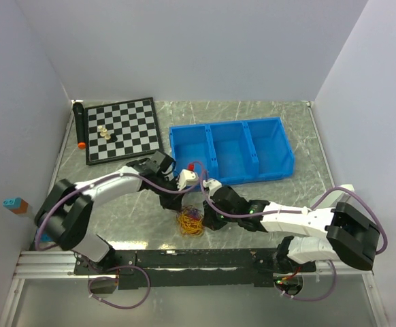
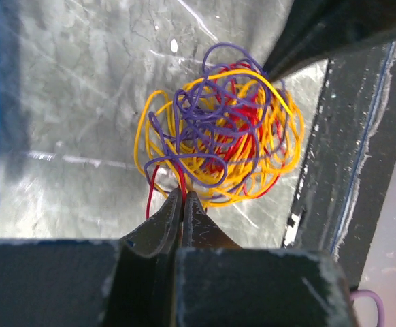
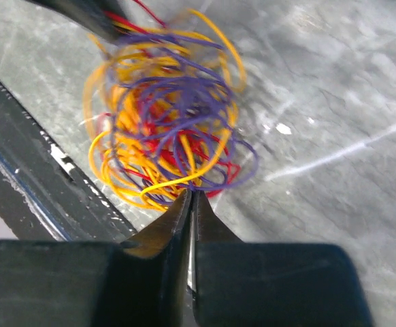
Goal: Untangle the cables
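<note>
The cables [image 1: 191,222] lie as one tangled ball of thin yellow-orange, red and purple strands on the grey table, near the front rail. My left gripper [image 1: 186,203] comes in from the far left side. In the left wrist view its tips [image 2: 184,194] are shut on a red strand at the edge of the cables [image 2: 218,133]. My right gripper [image 1: 210,215] reaches the ball from the right. Seen from the right wrist, its tips [image 3: 191,193] are closed on purple and yellow loops of the cables [image 3: 164,129].
A blue bin [image 1: 290,160] with three compartments stands behind the grippers. A chessboard [image 1: 126,119] with a few pieces and a black marker [image 1: 79,126] lie at the back left. The black rail [image 1: 205,257] runs right beside the tangle.
</note>
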You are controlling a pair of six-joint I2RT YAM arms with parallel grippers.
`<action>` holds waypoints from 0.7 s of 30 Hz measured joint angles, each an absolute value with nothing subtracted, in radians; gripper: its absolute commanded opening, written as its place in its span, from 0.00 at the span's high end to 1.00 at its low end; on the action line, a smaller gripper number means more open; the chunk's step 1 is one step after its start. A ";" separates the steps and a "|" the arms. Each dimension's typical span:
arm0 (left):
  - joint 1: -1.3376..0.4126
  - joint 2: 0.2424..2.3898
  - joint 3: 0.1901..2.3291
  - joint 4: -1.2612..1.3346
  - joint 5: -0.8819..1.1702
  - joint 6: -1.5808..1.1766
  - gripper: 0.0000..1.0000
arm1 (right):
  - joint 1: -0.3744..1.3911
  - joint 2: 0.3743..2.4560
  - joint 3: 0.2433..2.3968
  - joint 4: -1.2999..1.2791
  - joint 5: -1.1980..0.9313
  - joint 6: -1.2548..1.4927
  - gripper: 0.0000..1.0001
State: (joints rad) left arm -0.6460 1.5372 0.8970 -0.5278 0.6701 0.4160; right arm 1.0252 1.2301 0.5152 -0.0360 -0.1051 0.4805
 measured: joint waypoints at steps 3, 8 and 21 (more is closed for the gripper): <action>-0.624 1.441 0.889 -0.559 0.655 0.416 0.99 | 1.025 1.213 0.515 -0.067 -0.079 0.481 0.54; -0.569 1.315 0.872 -0.573 0.624 0.416 0.99 | 1.025 1.160 0.515 -0.094 -0.052 0.477 0.38; -0.559 1.379 0.816 -0.577 0.489 0.414 0.99 | 1.056 1.148 0.519 -0.075 -0.130 0.440 0.40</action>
State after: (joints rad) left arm -0.5587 1.3792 0.8158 -0.5766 0.4889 0.4137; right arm 1.0565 1.1484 0.5186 -0.0753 -0.1295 0.4400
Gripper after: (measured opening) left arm 0.023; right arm 0.618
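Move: The left hand already pinches red and purple strands at the cable bundle's edge; the bundle's middle lies about 4 cm to its right, 5 cm back and 3 cm below. The blue box's middle is some 19 cm farther out and 19 cm to the right of that hand. For the right hand, shut on a strand at the bundle's other edge, the bundle's middle is roughly 5 cm to its left, level with it fore and aft, and 3 cm below. Leftward, in a quick arc, the left hand carries its pinched strands about 5 cm away from the right hand, rising some 4 cm first and sinking back, a little forward too, wrist turning about 10 degrees counter-clockwise. The right fingers open to over half and let go of their strand; that hand edges right, lifts about 2 cm and then draws slightly back. ##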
